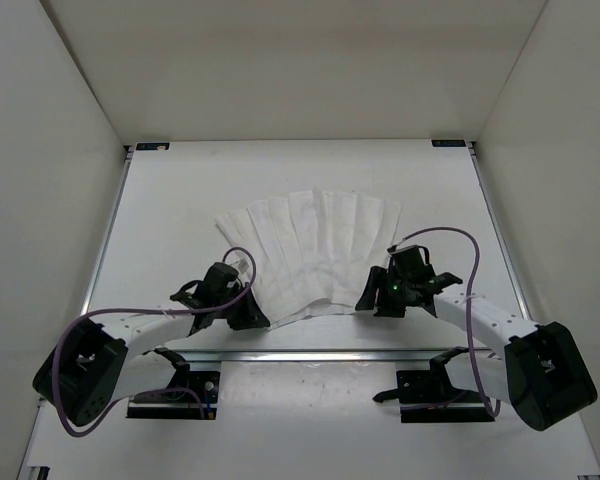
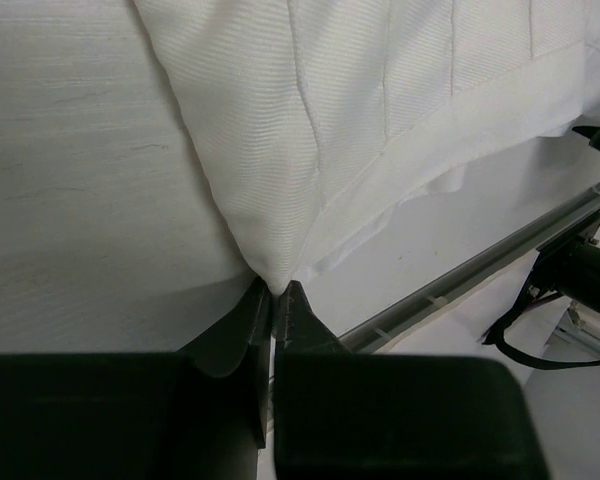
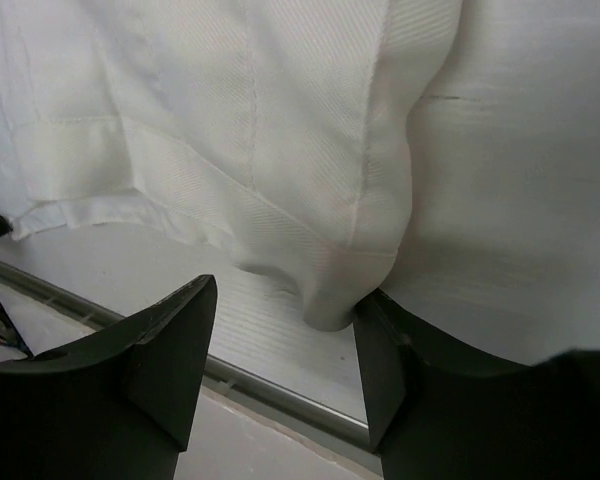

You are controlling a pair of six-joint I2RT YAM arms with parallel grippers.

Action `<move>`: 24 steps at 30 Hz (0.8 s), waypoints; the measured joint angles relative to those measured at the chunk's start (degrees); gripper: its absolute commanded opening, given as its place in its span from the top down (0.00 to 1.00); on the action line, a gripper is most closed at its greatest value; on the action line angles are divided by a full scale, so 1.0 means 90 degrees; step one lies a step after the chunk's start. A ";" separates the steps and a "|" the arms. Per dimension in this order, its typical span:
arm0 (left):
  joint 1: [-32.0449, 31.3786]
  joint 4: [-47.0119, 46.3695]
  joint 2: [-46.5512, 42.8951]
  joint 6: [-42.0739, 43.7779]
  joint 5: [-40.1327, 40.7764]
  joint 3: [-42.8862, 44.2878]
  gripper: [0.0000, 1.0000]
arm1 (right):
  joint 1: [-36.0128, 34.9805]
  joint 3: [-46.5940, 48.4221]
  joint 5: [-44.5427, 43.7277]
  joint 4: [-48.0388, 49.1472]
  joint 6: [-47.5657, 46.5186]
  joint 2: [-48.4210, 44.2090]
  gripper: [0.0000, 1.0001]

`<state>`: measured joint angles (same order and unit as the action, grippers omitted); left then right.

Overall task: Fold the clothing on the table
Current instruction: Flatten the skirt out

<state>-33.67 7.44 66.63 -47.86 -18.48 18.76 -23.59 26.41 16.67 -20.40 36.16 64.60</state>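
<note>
The clothing (image 1: 310, 250) is a white creased garment spread like a fan on the table (image 1: 180, 200), its narrow hemmed end toward the arms. My left gripper (image 1: 250, 316) sits at that end's left corner. In the left wrist view the gripper (image 2: 273, 292) is shut, pinching the tip of the clothing (image 2: 360, 100), whose corner rises off the surface. My right gripper (image 1: 372, 296) is at the right corner. In the right wrist view it (image 3: 285, 300) stands open, and the bunched corner of the clothing (image 3: 260, 120) touches the inner side of its right finger (image 3: 380, 340).
A metal rail (image 1: 330, 354) runs across the table just on the near side of both grippers, also seen as the rail (image 2: 460, 285) and the rail (image 3: 280, 395). White walls close in left, right and back. Black brackets (image 1: 152, 146) mark the far corners. Purple cables loop off both arms.
</note>
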 measured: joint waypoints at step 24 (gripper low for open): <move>0.0257 -0.0131 -0.0406 0.0124 -0.0194 -0.0333 1.00 | 0.0393 0.0403 -0.1462 -0.0869 -0.0338 0.0121 1.00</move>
<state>-31.35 6.26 62.98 -46.74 -20.23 15.77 -20.05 30.04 3.51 -28.23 33.12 65.69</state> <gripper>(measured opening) 0.109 0.006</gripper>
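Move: The skirt's near right corner, curled up, sits loosely between the right hand's half-open fingers, about 1 cm to its right and 1 cm below. From that hand the skirt's middle lies some 12 cm ahead and 12 cm to the left, and its far right corner about 25 cm ahead and 6 cm to the right. The left hand already pinches the near left corner, right at its fingertips; the near right corner is roughly 23 cm to its right and 4 cm ahead. The skirt's near right corner gets pinched between the right hand's fingers, which go from half open to shut as the hand travels about 5 cm right, away from the left hand, edging slightly forward and down. Its wrist turns some 15 degrees, bringing the fingers steeper. The left hand keeps its pinch on the near left corner, creeping less than a centimetre left. ##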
